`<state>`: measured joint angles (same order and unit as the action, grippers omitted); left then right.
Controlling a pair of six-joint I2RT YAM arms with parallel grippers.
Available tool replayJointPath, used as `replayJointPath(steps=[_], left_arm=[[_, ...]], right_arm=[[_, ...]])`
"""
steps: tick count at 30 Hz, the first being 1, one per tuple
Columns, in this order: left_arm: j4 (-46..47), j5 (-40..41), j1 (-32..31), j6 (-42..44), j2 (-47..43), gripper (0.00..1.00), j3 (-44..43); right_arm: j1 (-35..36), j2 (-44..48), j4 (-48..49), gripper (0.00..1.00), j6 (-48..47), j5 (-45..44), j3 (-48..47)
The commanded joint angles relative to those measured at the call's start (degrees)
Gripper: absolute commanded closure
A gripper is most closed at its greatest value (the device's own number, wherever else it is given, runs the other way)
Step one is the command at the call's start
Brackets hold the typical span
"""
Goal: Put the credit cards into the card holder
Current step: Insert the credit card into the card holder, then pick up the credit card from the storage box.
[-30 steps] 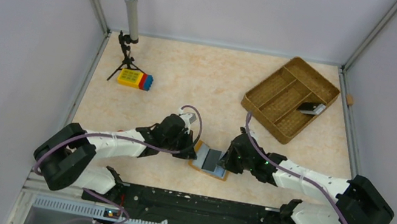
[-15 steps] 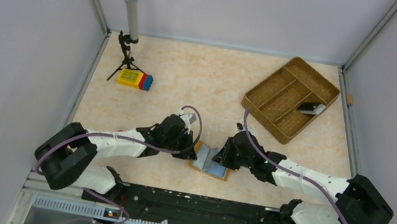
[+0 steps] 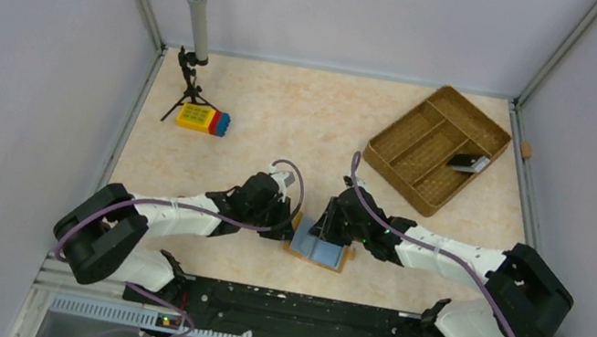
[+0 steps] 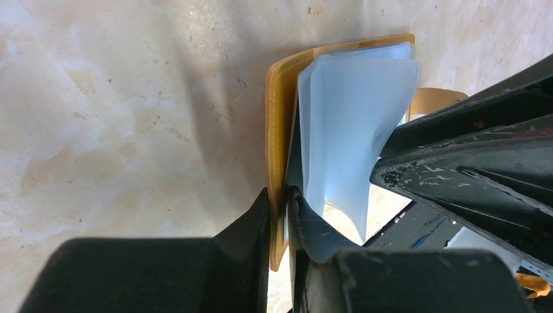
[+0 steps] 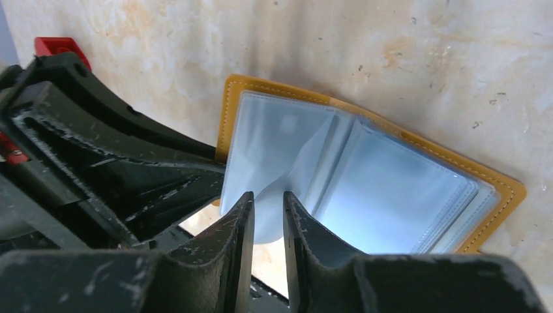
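The card holder [image 3: 317, 252] lies open on the table between both arms, orange-tan leather [image 4: 277, 98] with clear plastic sleeves [image 5: 385, 189] fanned up from its middle. My left gripper [image 4: 279, 195] is shut on the edge of the left leather cover [image 3: 296, 226]. My right gripper [image 5: 269, 199] hovers over the sleeves [image 3: 327, 246] with its jaws a little apart; one curled sleeve stands just past the fingertips, not pinched. A dark credit card with a lighter one [image 3: 468, 162] lies in the woven tray at the back right.
The brown woven compartment tray [image 3: 452, 92] sits at the back right. A yellow-red-blue toy block [image 3: 202, 119] and a small tripod with a grey post [image 3: 197, 25] stand at the back left. My left arm's black fingers [image 5: 111, 163] crowd the holder's left side.
My right gripper has moved left over the holder and its jaws have parted. The sleeves have flipped; the dark face seen earlier in the holder is now covered by pale sleeves.
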<state>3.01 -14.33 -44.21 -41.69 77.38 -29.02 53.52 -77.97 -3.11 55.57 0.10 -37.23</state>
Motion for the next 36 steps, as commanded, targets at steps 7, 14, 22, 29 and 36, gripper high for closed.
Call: replayJointPath(steps=[7,14,22,29,36], left_arm=[[-1.0,1.6,2.8,1.3,-3.7,0.73,1.0],[-7.1,1.9,7.6,3.9,-9.3,0.34,0.9],[-18.9,1.4,12.6,9.0,-14.3,0.03,-5.9],[-31.6,1.0,19.5,16.7,-15.6,0.01,-19.0],[-40.2,5.9,22.5,25.7,-14.3,0.01,-31.7]], right_arm=[[0.7,-0.4,-10.8,0.68,0.8,-8.5,-3.0],[0.5,4.1,-21.6,0.56,1.3,-15.7,-3.7],[-7.5,11.1,-29.1,0.36,-8.0,-15.4,-6.8],[-21.9,11.5,-37.0,0.19,-20.8,-17.4,-16.2],[-40.8,6.7,-35.0,0.18,-29.0,-17.1,-22.6]])
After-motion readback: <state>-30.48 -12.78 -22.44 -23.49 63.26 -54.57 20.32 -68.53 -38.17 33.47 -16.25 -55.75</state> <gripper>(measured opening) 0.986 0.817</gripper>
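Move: The left fingers still straddle the left edge of the open card holder, whose middle lies about 7 cm to their right, level fore and aft and 1 cm lower. From the right fingers, over its left half by a raised clear sleeve, that middle is some 2 cm right, 1 cm back and 4 cm below. The woven tray lies roughly 27 cm ahead and 27 cm right of the right hand; the toy block stands about 26 cm ahead and 27 cm left of the left hand. Open the left gripper wide to let go of the card holder's edge, easing left and forward, then lift it away, rising some 15 cm in all. Meanwhile take the right gripper off the sleeve, dipping about 3 cm as it slides right, then up and forward towards the tray, 22 cm right overall, opening well and turning clockwise. ##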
